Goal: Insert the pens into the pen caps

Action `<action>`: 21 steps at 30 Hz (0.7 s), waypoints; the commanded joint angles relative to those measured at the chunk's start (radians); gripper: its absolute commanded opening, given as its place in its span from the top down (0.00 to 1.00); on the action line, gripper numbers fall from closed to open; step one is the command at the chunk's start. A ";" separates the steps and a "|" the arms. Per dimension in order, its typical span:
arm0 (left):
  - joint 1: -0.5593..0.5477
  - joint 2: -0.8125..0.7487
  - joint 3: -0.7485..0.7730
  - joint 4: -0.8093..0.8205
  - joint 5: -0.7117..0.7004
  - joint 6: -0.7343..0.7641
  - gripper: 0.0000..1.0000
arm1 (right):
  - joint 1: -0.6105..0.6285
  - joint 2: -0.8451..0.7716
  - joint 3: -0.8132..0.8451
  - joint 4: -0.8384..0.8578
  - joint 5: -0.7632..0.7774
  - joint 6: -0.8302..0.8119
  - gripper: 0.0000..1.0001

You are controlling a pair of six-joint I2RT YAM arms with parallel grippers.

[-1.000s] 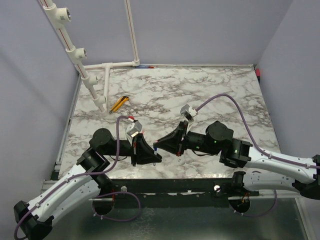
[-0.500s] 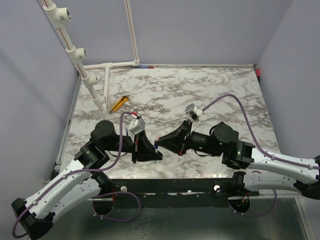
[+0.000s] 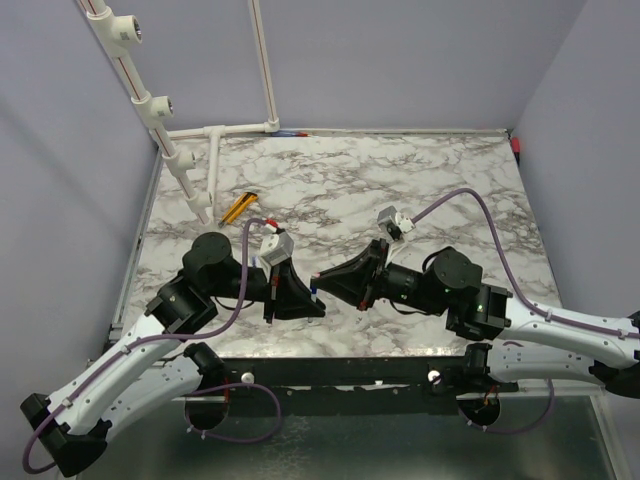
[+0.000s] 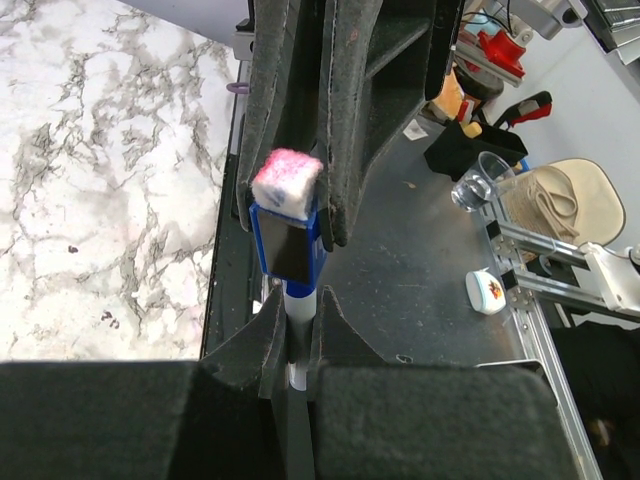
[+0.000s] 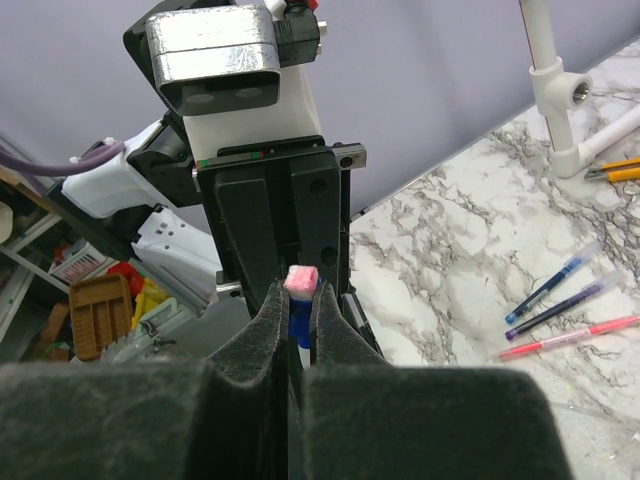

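Note:
A whitish pen (image 4: 291, 325) stands between both grippers above the table's near edge. Its blue pen cap (image 4: 288, 250), topped by a pink-white block (image 4: 287, 182), sits over the pen's upper end. My left gripper (image 4: 290, 302) is shut on the white barrel just under the cap. My right gripper (image 5: 300, 290) is shut on the blue cap (image 5: 300, 318), with the pink block at its fingertips. In the top view the two grippers meet tip to tip, left (image 3: 320, 311) and right (image 3: 317, 281). A blue pen (image 5: 555, 285), a dark pen (image 5: 560, 308) and a red-pink pen (image 5: 570, 338) lie on the marble.
A yellow-and-black flat tool (image 3: 238, 208) lies at the back left beside a white pipe frame (image 3: 215, 170). Purple walls close in the marble table (image 3: 400, 180) on three sides. A dark metal ledge (image 4: 420, 260) runs below the near edge.
Both wrists have risen slightly and the arms' elbows have moved. The fingertips stay together, still holding the pen and cap.

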 commanded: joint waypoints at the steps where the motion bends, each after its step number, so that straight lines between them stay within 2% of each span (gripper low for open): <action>1: 0.022 0.010 0.063 0.223 -0.184 0.000 1.00 | 0.084 0.048 -0.044 -0.305 -0.166 0.027 0.99; 7: 0.022 -0.041 -0.007 0.221 -0.178 -0.053 1.00 | 0.083 0.082 0.027 -0.326 -0.081 -0.010 0.99; 21: 0.022 -0.165 -0.159 0.202 -0.159 -0.138 1.00 | 0.083 0.071 0.146 -0.296 0.088 -0.027 0.66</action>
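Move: The blue pen cap, already on the upright white pen, is between my right fingertips, its felt tip sticking up. My left hand grips the white barrel below, so the cap sits roughly 4 cm above that hand, directly over it. On the table about 30 cm below my right hand lie the pink pen, some 25 cm ahead and 10 cm left, and the purple pen, equally far ahead and about 14 cm left. I open my right fingers off the blue cap, then sink that hand about 2.5 cm, its fingertips tipping some 10 degrees downward as they drop below the cap beside the pen. My left hand keeps its pinch on the white barrel and carries it about 1 cm left, turning slightly counter-clockwise and dipping briefly. ##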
